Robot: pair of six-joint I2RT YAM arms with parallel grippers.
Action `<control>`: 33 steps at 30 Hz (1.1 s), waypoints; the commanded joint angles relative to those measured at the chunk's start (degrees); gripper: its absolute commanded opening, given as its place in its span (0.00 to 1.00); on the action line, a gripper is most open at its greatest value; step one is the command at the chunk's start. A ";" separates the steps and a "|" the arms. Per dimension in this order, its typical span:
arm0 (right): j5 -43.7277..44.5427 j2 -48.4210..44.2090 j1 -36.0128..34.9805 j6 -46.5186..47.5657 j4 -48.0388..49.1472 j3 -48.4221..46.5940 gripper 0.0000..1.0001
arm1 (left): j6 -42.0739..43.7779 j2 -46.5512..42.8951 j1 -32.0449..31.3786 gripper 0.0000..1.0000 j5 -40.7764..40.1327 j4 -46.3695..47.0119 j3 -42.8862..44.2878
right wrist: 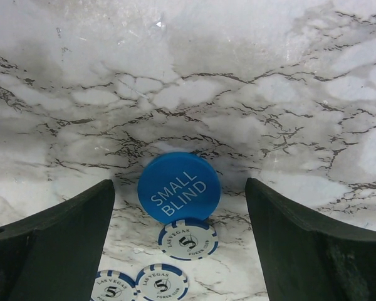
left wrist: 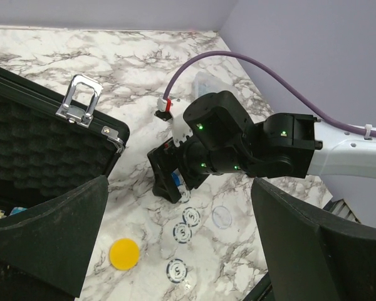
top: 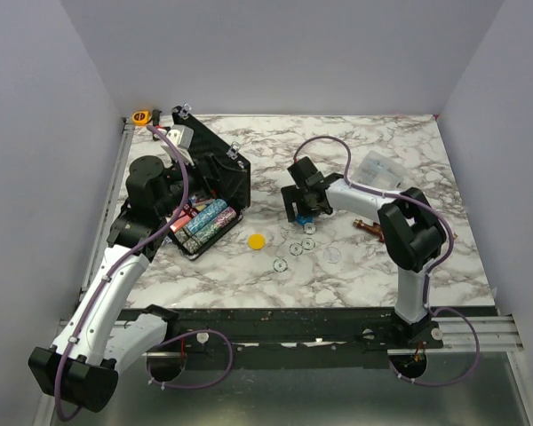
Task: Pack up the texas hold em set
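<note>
The black case (top: 218, 177) of the texas hold em set stands open at the left, with rows of coloured chips (top: 204, 222) in its base and textured lining (left wrist: 37, 157) in its lid. A yellow disc (top: 257, 240), four white-and-blue "5" chips (left wrist: 182, 232) and a clear disc (left wrist: 222, 217) lie loose on the marble. My right gripper (right wrist: 178, 185) is down at the table, open, its fingers on either side of a blue "SMALL BLIND" disc (right wrist: 178, 187) with a gap on each side. My left gripper (left wrist: 178, 251) hangs open by the case with nothing in it.
An orange tape roll (top: 141, 116) sits in the back left corner. A clear plastic box (top: 379, 169) lies behind the right arm, and a small brown object (top: 366, 229) lies beside it. Walls close in the table (top: 355, 284) on three sides.
</note>
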State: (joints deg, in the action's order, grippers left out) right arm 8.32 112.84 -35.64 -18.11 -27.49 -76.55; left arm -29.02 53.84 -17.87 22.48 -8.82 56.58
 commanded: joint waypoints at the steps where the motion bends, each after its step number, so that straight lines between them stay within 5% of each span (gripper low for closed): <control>1: -1.92 0.49 -0.75 -1.13 -1.83 4.22 0.86 | 0.85 -0.06 -0.24 0.95 -0.18 0.28 0.91; 23: -2.80 -0.51 -1.93 0.37 -2.74 6.78 0.71 | 0.19 1.53 -0.94 0.96 0.31 -4.02 2.21; 33: -3.74 -3.83 -2.13 1.10 3.22 10.40 0.51 | 2.26 -4.84 -0.94 0.99 0.63 -16.06 -4.22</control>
State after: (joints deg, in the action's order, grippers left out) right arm 8.03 109.32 -36.82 -16.99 -23.20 -70.83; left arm -28.95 53.21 -18.50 23.24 -16.67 55.51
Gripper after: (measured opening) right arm 0.538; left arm 0.985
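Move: The blue SMALL BLIND button lies flat on the table between the right hand's open fingertips, about 1 cm below the hand point. A white-and-blue 5 chip overlaps its near edge, some 3 cm back and 2 cm to the right; two more 5 chips lie 7 to 8 cm back. The yellow button is about 12 cm to the left and 6 cm back. From the raised left hand the blue button is roughly 8 cm ahead, 14 cm right and 33 cm down. Back by only about 1.5 cm, slowly and at table height, the right hand draws towards its base while its steeply down-pointing fingers close to roughly half open, until the tips come up against the left and right edges of the blue SMALL BLIND button. Late on, the empty left hand sinks about 3.5 cm, eases back a little and tips some 8 degrees downward, fingers still wide open. ##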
